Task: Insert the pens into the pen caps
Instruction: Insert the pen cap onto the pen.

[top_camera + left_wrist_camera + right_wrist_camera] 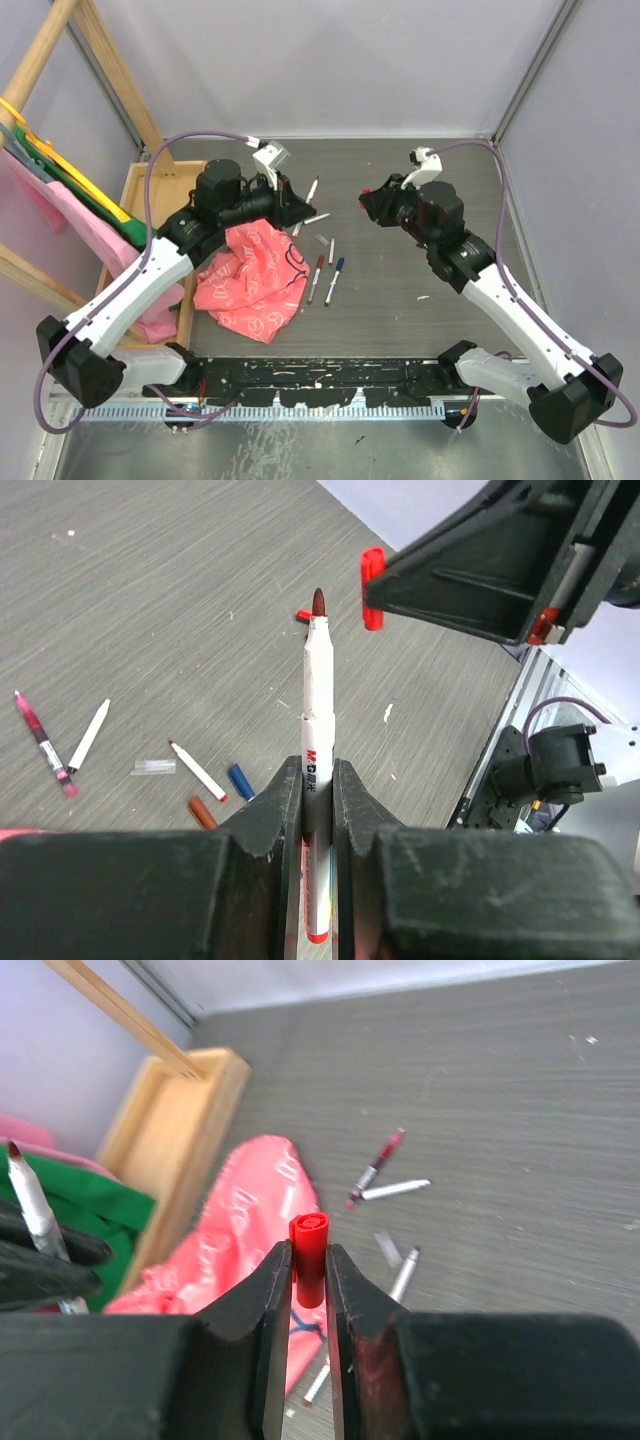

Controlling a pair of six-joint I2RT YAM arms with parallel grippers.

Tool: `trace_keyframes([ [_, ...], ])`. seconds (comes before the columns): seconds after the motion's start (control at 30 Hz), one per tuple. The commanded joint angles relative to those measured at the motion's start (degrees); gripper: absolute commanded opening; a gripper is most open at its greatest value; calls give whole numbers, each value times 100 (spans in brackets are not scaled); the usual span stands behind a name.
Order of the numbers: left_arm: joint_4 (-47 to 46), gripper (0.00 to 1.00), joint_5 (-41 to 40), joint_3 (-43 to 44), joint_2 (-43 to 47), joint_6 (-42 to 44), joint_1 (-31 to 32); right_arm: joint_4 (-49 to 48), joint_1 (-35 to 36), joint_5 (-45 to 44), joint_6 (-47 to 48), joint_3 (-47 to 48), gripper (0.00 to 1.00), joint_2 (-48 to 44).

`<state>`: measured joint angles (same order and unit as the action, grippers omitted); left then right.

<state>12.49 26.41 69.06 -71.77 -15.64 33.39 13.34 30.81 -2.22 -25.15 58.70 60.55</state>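
Observation:
My left gripper (318, 770) is shut on a white-barrelled pen (317, 695); its dark red tip points up. My right gripper (308, 1255) is shut on a short red pen cap (309, 1245), which is not lined up with the pen's tip. In the top view the two grippers, left (290, 200) and right (368, 200), face each other above the table. The held pen also shows at the right wrist view's left edge (25, 1200). Several other pens lie on the table (312, 190) (318, 217) (331, 250), two of them capped (316, 278) (335, 280).
A pink patterned cloth (255, 275) lies crumpled under the left arm. A wooden tray (150, 200) stands at the left, with coloured cloths hanging from a wooden frame beside it. A clear cap (155, 767) lies among the loose pens.

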Motion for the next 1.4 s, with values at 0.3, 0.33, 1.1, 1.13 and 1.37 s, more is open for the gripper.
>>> trace_keyframes([
  [0.3, -107, 0, -320, -78, 422, 697, 920, -4012, 22, 267, -1964, -1393, 0, -837],
  [0.33, -104, 0, -299, -75, 407, 716, 959, -4178, 22, 322, -1972, -1428, 0, -830],
  [1.1, -98, 0, -207, -60, 348, 748, 1051, -6306, 39, 1410, -2420, -1899, 0, -475],
  [1.13, -98, 0, -213, -67, 348, 752, 1055, -6304, 40, 1430, -2430, -1891, 0, -450],
  [1.37, -98, 0, -228, -76, 365, 763, 1051, -6297, 48, 1514, -2441, -1884, 0, -358],
])
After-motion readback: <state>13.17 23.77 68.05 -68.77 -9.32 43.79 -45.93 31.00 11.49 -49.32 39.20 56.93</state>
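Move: The pen tip, standing upright in the left fingers, lies about 10 cm to the right hand's left, 2 cm back and 8 cm above it. On the table, 28 cm below the right hand, the small white pen is 7 cm left and 3 cm ahead, the blue pen 6 cm left and 6 cm back, the brown pen 11 cm left and 5 cm back. From the left hand the red cap is roughly 12 cm right, 4 cm ahead, nearly level. The red cap, still pinched in the right fingers, rises some 11 cm towards a place over the pen's tip, easing back and left about 4 cm each, while the hand rolls its left side up and tips its fingers upward. The left hand keeps its pen, draws it back about 5 cm and a little right early on, then holds still. ##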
